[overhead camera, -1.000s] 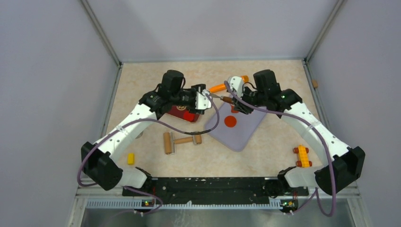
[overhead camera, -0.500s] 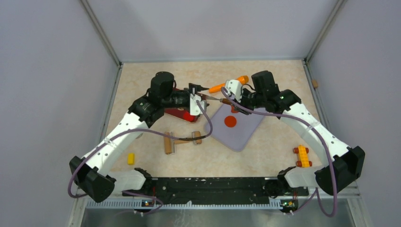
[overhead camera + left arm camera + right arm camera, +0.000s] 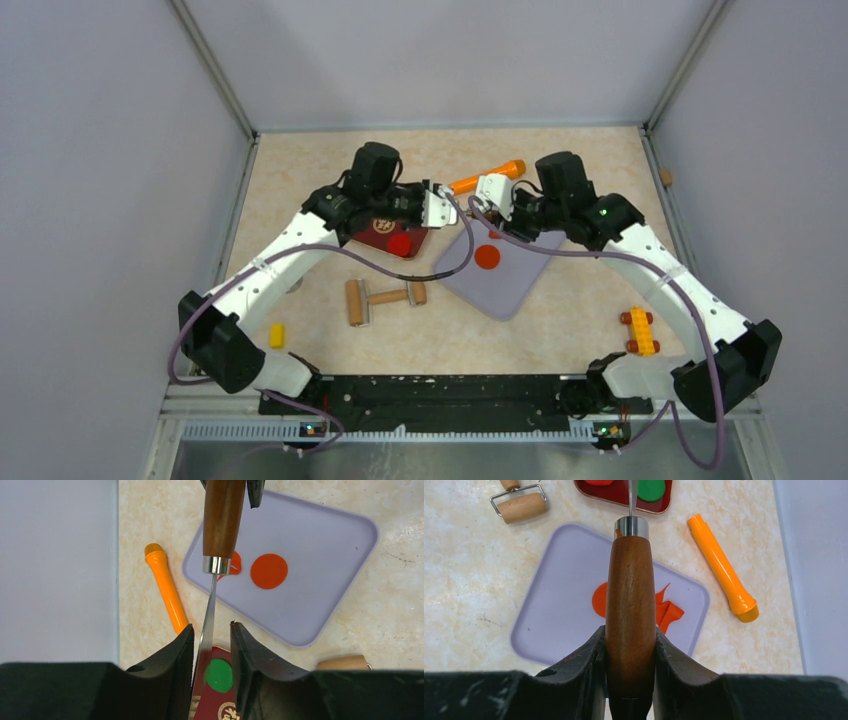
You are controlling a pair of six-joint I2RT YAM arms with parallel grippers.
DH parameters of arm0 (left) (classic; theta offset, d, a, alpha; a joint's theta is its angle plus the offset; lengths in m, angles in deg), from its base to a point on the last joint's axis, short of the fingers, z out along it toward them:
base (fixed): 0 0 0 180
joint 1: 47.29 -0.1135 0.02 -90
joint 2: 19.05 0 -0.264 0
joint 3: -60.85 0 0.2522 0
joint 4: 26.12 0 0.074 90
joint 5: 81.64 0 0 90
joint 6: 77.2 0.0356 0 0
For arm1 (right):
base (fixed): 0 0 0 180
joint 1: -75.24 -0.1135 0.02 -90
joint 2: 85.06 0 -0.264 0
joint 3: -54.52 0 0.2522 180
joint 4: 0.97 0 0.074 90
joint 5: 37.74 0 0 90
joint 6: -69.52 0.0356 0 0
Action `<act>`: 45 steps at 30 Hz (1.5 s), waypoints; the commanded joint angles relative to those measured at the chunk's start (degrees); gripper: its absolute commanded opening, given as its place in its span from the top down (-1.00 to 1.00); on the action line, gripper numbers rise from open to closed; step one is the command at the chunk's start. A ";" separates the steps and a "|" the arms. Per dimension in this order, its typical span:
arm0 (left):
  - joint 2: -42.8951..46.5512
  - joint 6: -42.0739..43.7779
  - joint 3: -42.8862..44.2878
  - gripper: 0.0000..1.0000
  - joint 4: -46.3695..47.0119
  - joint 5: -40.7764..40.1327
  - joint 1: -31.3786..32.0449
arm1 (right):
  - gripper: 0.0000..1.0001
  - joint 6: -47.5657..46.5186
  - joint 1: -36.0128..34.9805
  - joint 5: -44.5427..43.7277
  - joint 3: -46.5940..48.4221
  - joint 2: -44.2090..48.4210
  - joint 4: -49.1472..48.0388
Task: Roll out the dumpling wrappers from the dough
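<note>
One dumpling wrapper (image 3: 487,257), a flat orange-red disc, lies on the lavender tray (image 3: 505,292). It also shows in the left wrist view (image 3: 269,571) and, half hidden by the handle, in the right wrist view (image 3: 599,600). Torn orange-red dough scraps (image 3: 668,611) lie beside it. My right gripper (image 3: 629,631) is shut on the brown wooden handle (image 3: 630,595) of a metal-bladed knife. Its thin blade (image 3: 209,607) runs between the fingers of my left gripper (image 3: 211,629). The blade rests against the left finger, with a gap to the right one. Both grippers (image 3: 440,205) (image 3: 492,193) meet above the tray's far corner.
A dark red dish (image 3: 372,236) holds a green disc (image 3: 218,675) and a red disc (image 3: 400,243). An orange cylinder (image 3: 485,177) lies behind the tray. A wooden roller (image 3: 375,297) lies in front of the dish. A yellow block (image 3: 276,335) and an orange toy car (image 3: 637,330) sit nearer.
My left arm swung left, then came back to the knife's blade, and its jaws narrowed around it. The right gripper kept hold of the handle and barely moved.
</note>
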 commanded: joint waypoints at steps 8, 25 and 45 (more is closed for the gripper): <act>-2.13 6.05 1.04 0.81 -2.68 -2.91 1.66 | 1.00 -1.36 -1.25 1.36 3.83 2.10 -0.48; -17.99 -3.67 22.83 1.00 -33.65 22.29 -2.72 | -0.36 48.44 17.10 35.52 7.52 -7.30 -2.95; -29.74 -34.38 21.07 1.00 -21.36 43.90 -9.48 | -0.30 63.37 18.65 38.51 -4.83 -6.06 -20.17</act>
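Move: The spatula blade already stands between my left hand's open fingers, its middle just 3 cm to their left. The round wrapper lies about 9 cm right and 1 cm back of that hand, 20 cm below; the dough scraps 15 cm right and 6 cm ahead; the red tray 13 cm left and 8 cm ahead. My right hand grips the handle's rear, with the handle's middle 4 cm left and 1 cm ahead, and the blade 14 cm left and 2 cm ahead. I shut my left fingers on the blade, pinching it; then, once my right hand has eased back 2 cm, its fingers open wide and let go of the handle. My left hand carries the blade down about 5 cm and slightly back and right, over the board's left side, rolling some 70 degrees about its pointing line so its forward side goes down. My right hand rolls about as far, staying around the handle end and finishing 2 cm higher. ##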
